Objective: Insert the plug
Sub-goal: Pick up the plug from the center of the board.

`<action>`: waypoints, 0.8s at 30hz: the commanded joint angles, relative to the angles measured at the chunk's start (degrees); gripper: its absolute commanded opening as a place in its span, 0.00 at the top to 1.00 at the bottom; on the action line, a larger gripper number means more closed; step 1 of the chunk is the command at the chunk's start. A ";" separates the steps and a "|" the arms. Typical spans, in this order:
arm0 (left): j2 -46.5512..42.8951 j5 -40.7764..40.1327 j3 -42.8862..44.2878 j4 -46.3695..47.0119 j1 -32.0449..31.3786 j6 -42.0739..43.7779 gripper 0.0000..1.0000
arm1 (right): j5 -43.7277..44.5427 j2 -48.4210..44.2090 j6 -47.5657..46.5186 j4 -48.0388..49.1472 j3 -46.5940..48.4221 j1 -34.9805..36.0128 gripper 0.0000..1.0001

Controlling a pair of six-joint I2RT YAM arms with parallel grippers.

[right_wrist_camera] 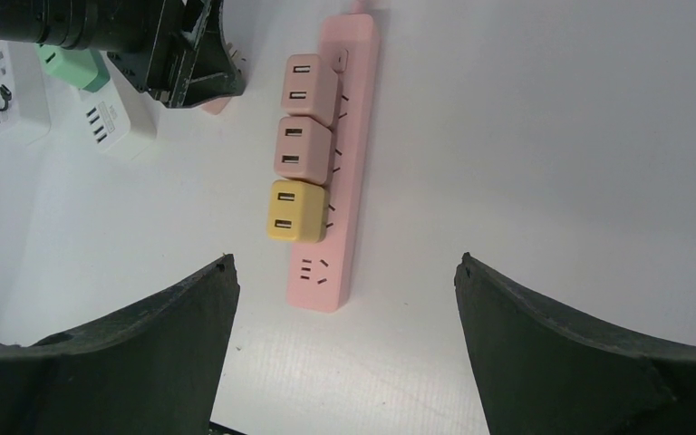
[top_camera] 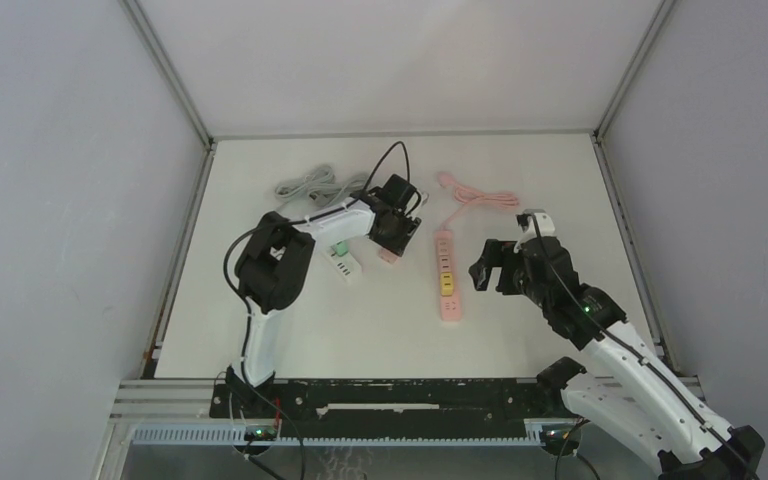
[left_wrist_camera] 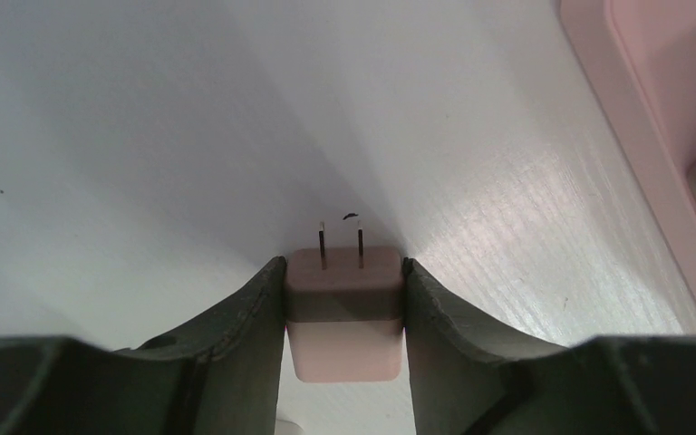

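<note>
A pale pink plug (left_wrist_camera: 344,313) with two metal prongs sits between the fingers of my left gripper (left_wrist_camera: 344,272), which is shut on its sides. The prongs point up the picture in my left wrist view. In the top view, the left gripper (top_camera: 394,232) holds the plug (top_camera: 388,256) just left of the pink power strip (top_camera: 448,300). The strip (right_wrist_camera: 362,109) carries two pink adaptors (right_wrist_camera: 306,83) and a yellow one (right_wrist_camera: 297,210); its near-end socket (right_wrist_camera: 317,270) is bare. My right gripper (right_wrist_camera: 344,260) hangs open to the right of the strip, holding nothing.
A white power strip (top_camera: 344,263) with a green adaptor (right_wrist_camera: 77,63) lies under the left arm. A grey cable (top_camera: 308,186) is coiled at the back left. The pink strip's cord (top_camera: 480,195) curls at the back. Walls enclose the table.
</note>
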 commanded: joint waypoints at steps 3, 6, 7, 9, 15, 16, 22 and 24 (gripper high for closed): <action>-5.41 4.86 -6.30 4.80 0.76 -4.83 0.63 | 0.97 1.13 1.39 5.54 -0.56 3.75 0.06; -8.96 5.81 -8.48 6.58 0.99 -8.08 0.70 | 2.86 2.64 2.64 8.75 -0.95 7.61 0.06; -10.25 6.16 -9.47 7.33 0.99 -9.28 0.71 | 3.54 3.30 2.84 9.73 -0.97 8.92 0.06; -13.08 6.49 -11.85 9.42 1.06 -12.21 0.74 | 5.26 4.57 3.14 11.54 -0.92 11.53 0.06; -22.61 10.25 -23.41 21.83 1.17 -25.75 0.75 | 10.78 7.40 4.71 16.20 -0.97 18.92 0.06; -24.14 10.61 -25.31 24.33 1.17 -28.50 0.76 | 11.80 7.74 4.96 16.85 -0.96 20.06 0.06; -31.52 17.23 -37.73 41.83 1.08 -47.80 0.80 | 18.02 9.86 5.00 21.34 -1.00 25.79 0.06; -33.88 17.15 -41.17 46.30 1.00 -52.77 0.82 | 19.39 10.42 4.93 23.13 -1.04 27.12 0.06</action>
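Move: The left fingers are already around the pink plug at the board's centre. From that hand, the pink strip's free near-end socket lies about 12 cm right and 11 cm back, at nearly its height; the yellow plug on the strip is 12 cm right and 7 cm back, and the green plug in the white strip about 10 cm left, roughly level with it. From the open right hand, the pink plug lies some 24 cm left, 14 cm ahead and 15 cm below. The left hand keeps the pink plug pinched and lifts it off the table, drawing back about 7 cm and up 8, slightly right towards the pink strip, while its wrist swings the fingertips out to the right and turns counter-clockwise. The right hand, wide open, sweeps about 10 cm left over the strip towards the held plug, turning slightly counter-clockwise. ##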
